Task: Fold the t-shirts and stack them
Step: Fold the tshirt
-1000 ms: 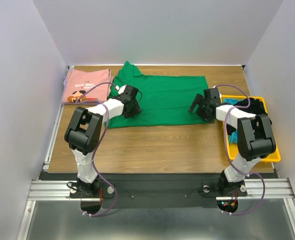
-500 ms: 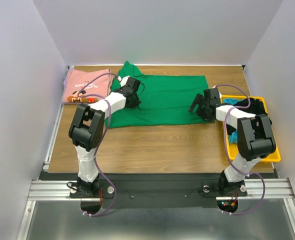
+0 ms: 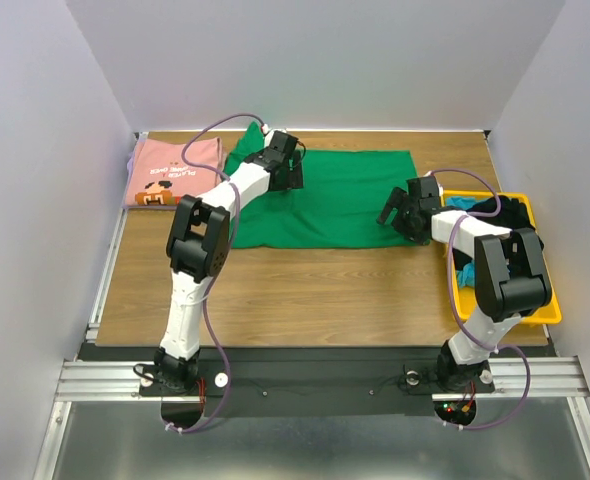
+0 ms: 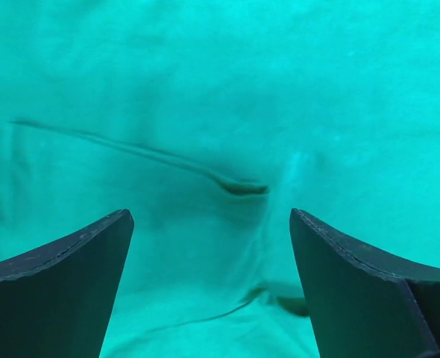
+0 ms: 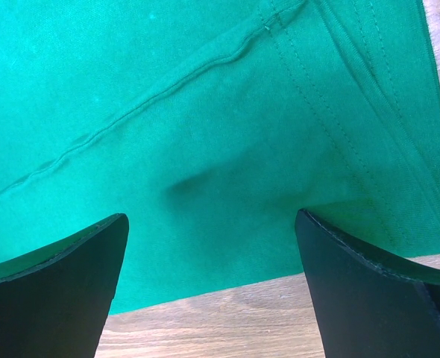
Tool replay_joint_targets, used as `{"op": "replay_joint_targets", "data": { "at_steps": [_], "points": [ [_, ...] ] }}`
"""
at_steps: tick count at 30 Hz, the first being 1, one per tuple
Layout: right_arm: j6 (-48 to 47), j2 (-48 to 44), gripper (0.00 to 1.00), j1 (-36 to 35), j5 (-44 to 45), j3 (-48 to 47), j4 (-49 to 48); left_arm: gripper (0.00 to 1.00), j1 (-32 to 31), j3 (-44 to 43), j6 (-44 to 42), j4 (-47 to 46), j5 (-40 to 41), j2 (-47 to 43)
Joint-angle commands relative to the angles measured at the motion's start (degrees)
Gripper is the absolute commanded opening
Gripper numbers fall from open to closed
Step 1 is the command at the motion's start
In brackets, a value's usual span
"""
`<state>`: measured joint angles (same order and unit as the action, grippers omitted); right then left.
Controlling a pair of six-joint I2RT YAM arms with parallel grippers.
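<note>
The green t-shirt lies spread flat across the back middle of the table. The pink t-shirt, folded, lies at the back left. My left gripper is open above the green shirt's upper left part, near the sleeve; its wrist view shows only creased green cloth between the fingers. My right gripper is open over the shirt's lower right corner; its wrist view shows the hemmed edge and bare wood below it. Neither gripper holds anything.
A yellow tray with dark and teal clothes stands at the right edge, beside the right arm. Grey walls enclose the table on three sides. Bare wood lies between the green shirt and the arm bases.
My left gripper has moved from the green shirt's lower left edge up and right to its upper left part. The shirt's left side looks flatter. The right arm has not moved.
</note>
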<state>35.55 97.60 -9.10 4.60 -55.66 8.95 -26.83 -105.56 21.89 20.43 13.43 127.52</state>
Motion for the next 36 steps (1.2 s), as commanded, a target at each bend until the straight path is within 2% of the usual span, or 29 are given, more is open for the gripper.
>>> {"op": "replay_joint_targets", "data": {
  "at_steps": [1,6,9,13,20,23,24,27,31,34,36],
  "points": [
    [-0.4,1.0,1.0,-0.4,-0.3,2.0,1.3,0.98,-0.4,0.0,-2.6,2.5,4.6,-7.4],
    [-0.7,0.1,1.0,-0.4,0.1,2.2,1.3,0.98,-0.5,10.0,1.1,-1.3,3.6,-13.8],
    [-0.7,-0.7,1.0,-0.4,-0.1,2.6,1.2,0.98,-0.4,21.8,4.3,-4.7,4.1,-17.4],
    [-0.2,-1.2,1.0,-0.3,0.1,4.8,1.2,0.99,0.8,33.5,7.7,-10.5,2.7,-21.7],
    [1.7,-3.9,1.0,-0.4,-0.1,12.0,1.2,0.98,3.2,44.6,11.4,-12.8,1.2,-22.8],
    [3.9,-9.2,1.0,-0.4,-0.6,17.0,1.3,0.98,3.0,52.2,16.1,-12.2,-1.8,-26.3],
    [4.6,-9.2,1.0,-0.3,-1.0,18.3,1.3,0.98,2.9,52.2,17.5,-12.1,-1.8,-27.8],
    [6.3,-16.3,1.0,-0.5,-1.8,24.9,2.6,0.98,2.6,62.1,21.8,-10.3,-1.7,-36.6],
    [9.2,-28.2,1.0,-0.7,-3.7,31.7,5.5,0.98,1.7,70.1,26.9,-7.4,-2.3,-45.1],
    [10.9,-34.6,1.0,-0.8,-3.8,36.4,9.6,0.98,-0.3,72.7,29.4,-3.1,-0.3,-51.2],
    [12.5,-41.3,1.0,-0.8,-6.1,37.5,12.4,0.98,-1.7,73.5,31.4,-2.3,-1.9,-54.4]
  ]
}}
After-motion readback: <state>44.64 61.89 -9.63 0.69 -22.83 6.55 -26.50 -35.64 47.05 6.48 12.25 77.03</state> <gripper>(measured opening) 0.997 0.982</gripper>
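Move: The green t-shirt's near-left part lies about 11 cm back, 8 cm to the left and 5 cm below the left hand; its loose far-left corner is some 15 cm ahead and 9 cm left of that hand, and the pink t-shirt stack about 3 cm ahead, 30 cm left. The t-shirt's near-right part is already right under the right hand, with the yellow basket roughly 7 cm back and 24 cm to the right of it. The folded green t-shirt is dragged back towards the bases under both open grippers. The left hand first lifts slightly off its fold, swings back and left, then down onto the cloth's near-left part, and drags it back about 12 cm while rolling its left side down; the right fingers, still resting on the near-right part, drag back about 13 cm, rolling their left side up. ##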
